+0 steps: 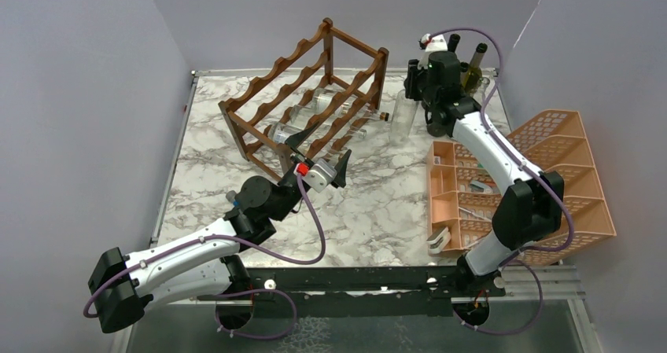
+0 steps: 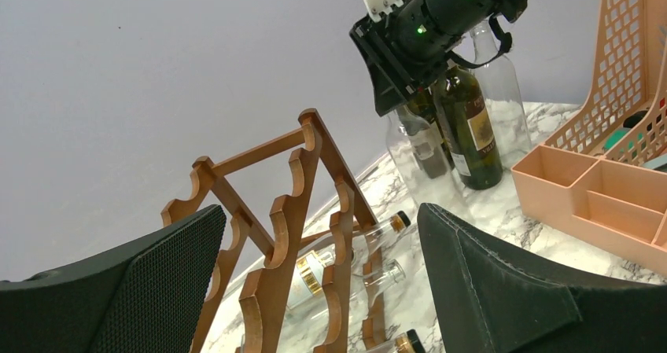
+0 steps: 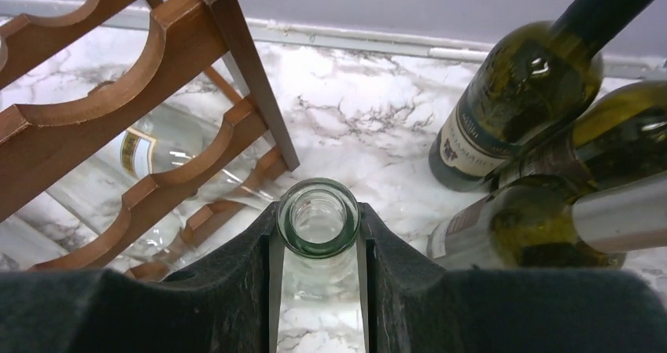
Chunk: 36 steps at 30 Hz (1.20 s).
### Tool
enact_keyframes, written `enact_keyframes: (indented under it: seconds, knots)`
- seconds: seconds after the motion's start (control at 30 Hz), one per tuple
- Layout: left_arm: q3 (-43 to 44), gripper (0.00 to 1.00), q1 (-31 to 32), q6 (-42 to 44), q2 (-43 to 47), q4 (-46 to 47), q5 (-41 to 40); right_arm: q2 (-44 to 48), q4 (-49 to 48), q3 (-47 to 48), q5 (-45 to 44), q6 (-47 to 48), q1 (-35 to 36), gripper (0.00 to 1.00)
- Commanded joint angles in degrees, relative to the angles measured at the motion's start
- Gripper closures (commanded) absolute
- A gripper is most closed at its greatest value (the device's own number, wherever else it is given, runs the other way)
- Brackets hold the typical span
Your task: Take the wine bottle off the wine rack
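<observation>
The dark wooden wine rack point(image 1: 315, 93) stands at the back middle of the marble table, with clear bottles point(image 1: 311, 113) lying in its lower tier. A clear glass wine bottle point(image 1: 403, 117) stands upright just right of the rack, outside it. My right gripper point(image 1: 411, 84) is shut on its neck. In the right wrist view the open bottle mouth point(image 3: 318, 218) sits between the pads of the right gripper point(image 3: 318, 226), and the rack point(image 3: 157, 70) is to the left. My left gripper point(image 1: 318, 148) is open with nothing in it, in front of the rack point(image 2: 283, 211).
Dark green wine bottles point(image 1: 474, 68) point(image 3: 511, 101) stand in the back right corner, close behind the held bottle. An orange plastic tray organiser point(image 1: 511, 188) point(image 2: 598, 196) fills the right side. Grey walls close in the table on the left, back and right.
</observation>
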State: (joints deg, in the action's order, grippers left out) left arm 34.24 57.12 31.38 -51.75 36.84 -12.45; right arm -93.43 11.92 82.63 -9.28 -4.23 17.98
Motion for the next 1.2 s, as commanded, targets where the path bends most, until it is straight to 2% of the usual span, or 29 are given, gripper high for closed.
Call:
enact_keyframes:
  seconds: [0.0,0.17,0.3,0.43,0.73,0.8,1.0,1.17]
  knots:
    - [-0.84,0.01,0.18,-0.01,0.76,1.56,0.32,2.83,-11.97,-5.44,-2.59,4.18,-0.22,0.99]
    - [-0.84,0.01,0.18,0.0,0.89,1.54,0.38,4.13,-16.53,-9.36,-5.02,4.76,-0.22,0.99]
    - [-0.91,0.01,0.17,0.0,1.02,1.54,0.32,5.84,-25.25,-15.99,-5.43,6.49,-0.22,0.99]
    - [-0.84,0.01,0.16,0.02,0.93,1.57,0.23,6.18,-23.69,-16.48,-11.91,5.47,-0.23,0.99]
    - [-0.84,0.01,0.14,-0.3,0.88,1.57,0.69,5.4,-19.42,-14.93,-15.05,4.27,-0.22,0.98]
    - [-0.84,0.01,0.13,-0.05,1.0,1.57,0.37,4.9,-17.79,-14.6,-15.26,3.3,-0.22,0.89]
    - [-0.84,0.01,0.16,-0.15,1.29,1.57,0.44,5.87,-11.13,-12.25,-17.59,0.27,-0.22,0.48]
    - [-0.84,0.01,0.17,-0.44,1.46,1.53,0.8,8.31,-4.13,-9.43,-16.36,-0.84,-0.22,0.29]
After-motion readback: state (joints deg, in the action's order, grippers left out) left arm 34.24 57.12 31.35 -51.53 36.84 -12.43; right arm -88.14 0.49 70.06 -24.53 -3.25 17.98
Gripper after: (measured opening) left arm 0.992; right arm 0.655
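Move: The clear bottle is already held by its neck in the right hand, leaning with its base towards the robot. Its standing spot on the table is about 5 cm to the hand's right, level with it and 25 cm below. The front green bottle stands about 12 cm right and level, the rear green bottle 11 cm right and 9 ahead; the rack's right end is 8 cm left and 8 ahead. From the left hand the spot lies some 24 cm ahead, 26 right and 35 below. The clear bottle, still pinched at the neck, is brought upright as the right hand tips up about 10 degrees, then carried some 4 cm right towards the front green bottle at nearly constant height, the wrist turning roughly 10 degrees clockwise. The fingers then open off the neck while the hand eases slightly back, right and down, tipping down again a little. ##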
